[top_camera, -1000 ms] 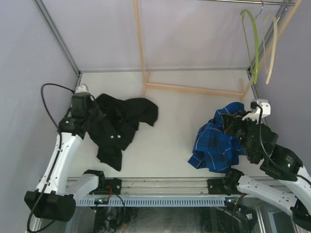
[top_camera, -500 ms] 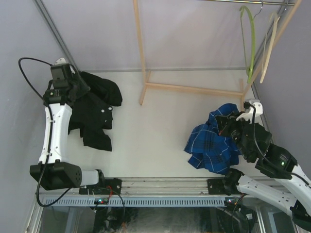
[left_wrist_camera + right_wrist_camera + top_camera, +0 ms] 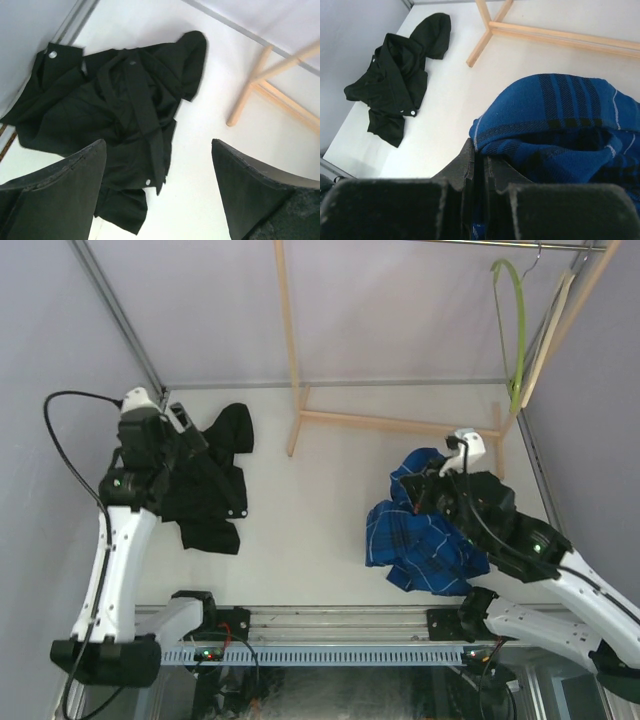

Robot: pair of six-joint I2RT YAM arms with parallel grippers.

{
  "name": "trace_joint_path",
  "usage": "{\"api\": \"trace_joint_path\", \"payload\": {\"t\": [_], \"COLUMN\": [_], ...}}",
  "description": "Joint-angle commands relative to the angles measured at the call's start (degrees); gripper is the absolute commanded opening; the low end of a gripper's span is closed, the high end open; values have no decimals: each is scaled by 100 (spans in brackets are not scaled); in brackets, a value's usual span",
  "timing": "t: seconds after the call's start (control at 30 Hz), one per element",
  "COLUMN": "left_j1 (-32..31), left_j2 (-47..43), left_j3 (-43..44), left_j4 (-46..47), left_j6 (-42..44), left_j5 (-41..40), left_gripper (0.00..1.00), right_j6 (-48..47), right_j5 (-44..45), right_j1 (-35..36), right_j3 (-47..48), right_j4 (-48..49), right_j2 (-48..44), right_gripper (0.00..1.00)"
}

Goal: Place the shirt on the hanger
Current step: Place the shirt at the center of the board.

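The shirt (image 3: 415,535), blue with dark plaid, hangs bunched on the right side of the table. My right gripper (image 3: 432,492) is shut on it. In the right wrist view the shirt (image 3: 560,115) bulges over the gripper (image 3: 482,150), and a strip of blue cloth is pinched between the closed fingers. The lime-green hanger (image 3: 518,335) hangs from the rail at the top right, well behind the shirt. At the far left my left gripper (image 3: 185,435) is open above the black garment (image 3: 205,485). Its fingers (image 3: 55,190) stand wide apart with nothing between them.
The black garment (image 3: 115,100) lies crumpled against the left wall, with a white button showing. A pale wooden rack (image 3: 400,423) stands at the back with its upright (image 3: 288,330) in the middle. A metal rail (image 3: 500,244) runs along the top right.
My left gripper has opened and let go of the black garment, which now lies at the far left. My right gripper has carried the shirt to the left.
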Motion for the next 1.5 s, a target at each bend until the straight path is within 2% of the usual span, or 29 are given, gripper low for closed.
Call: {"api": "trace_joint_path", "payload": {"t": [0.0,0.13,0.3,0.4,0.47,0.5,0.57,0.7,0.77,0.83,0.93,1.03,1.23,1.37,1.47], "left_j1": [-1224,-1510,-2143,-2237,-2244,-2243,-2239,-2243,-2246,-2246,-2241,-2295,-2581,-3249,-4032], "left_j2": [-932,-1930,-3168,-3382,-3333,-3300,-3224,-2981,-2808,-2590,-2188,-1955,-1625,-1448,-1388], "left_j3": [-755,-1919,-2865,-2929,-2838,-2821,-2832,-2852,-2809,-2760,-2683,-2675,-2748,-2764,-2809], "left_j4": [663,1826,3092,3279,3071,3011,2940,2847,2721,2593,2436,2412,2430,2471,2553], "left_j6": [393,181,480,597,671,691,673,561,515,427,244,76,-196,-284,64], "left_j5": [-621,772,1110,1308,1262,1251,1213,1184,1176,1130,1247,1330,1184,1168,665], "left_gripper": [89,90,91,91,91,91,91,91,92,92,90,89,89,87,87], "right_j6": [-10,29,61,138,208,252,397,758,993,1179,1274,1230,1006,952,809], "right_j5": [-204,-164,-182,-331,-428,-405,-306,-24,221,446,452,-1,-952,-1278,-1566], "right_j1": [96,114,116,139,209,259,334,85,-169,-398,-867,-1380,-1532,-1532,-1537], "right_j3": [609,1220,2053,2290,2223,2158,1896,1037,683,283,-249,-503,-844,-985,-1318], "right_j4": [875,1166,1336,1321,1289,1234,1044,234,-334,-737,-1029,-1105,-467,-211,86], "right_j2": [697,1198,1697,1952,2059,2091,2130,2114,1919,1571,987,692,708,851,770], "right_gripper": [0,0,0,0,0,3,16,49,60,65,70,71,71,72,73]}}
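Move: My right hand already holds the bunched blue shirt, its middle about 7 cm to my right and 15 cm below; the board's center lies some 7 cm ahead, 15 cm left and 28 cm down. The rack's floor beam runs about 31 cm ahead, its middle 4 cm right. From my empty, open left hand, the blue shirt is about 11 cm back and 54 cm right, while the black shirt lies 6 cm ahead, 4 cm left. I fling the blue shirt up and to the left with my right hand, about 10 cm each way and slightly forward, and open my fingers near the top; then that hand drops over 20 cm, swinging back right, fingers tipping down. Meanwhile my open left hand leaves the black shirt, sweeping some 20 cm right towards the board's center, drawing back a little, turning clockwise about 40 degrees, first rising, then sinking. ##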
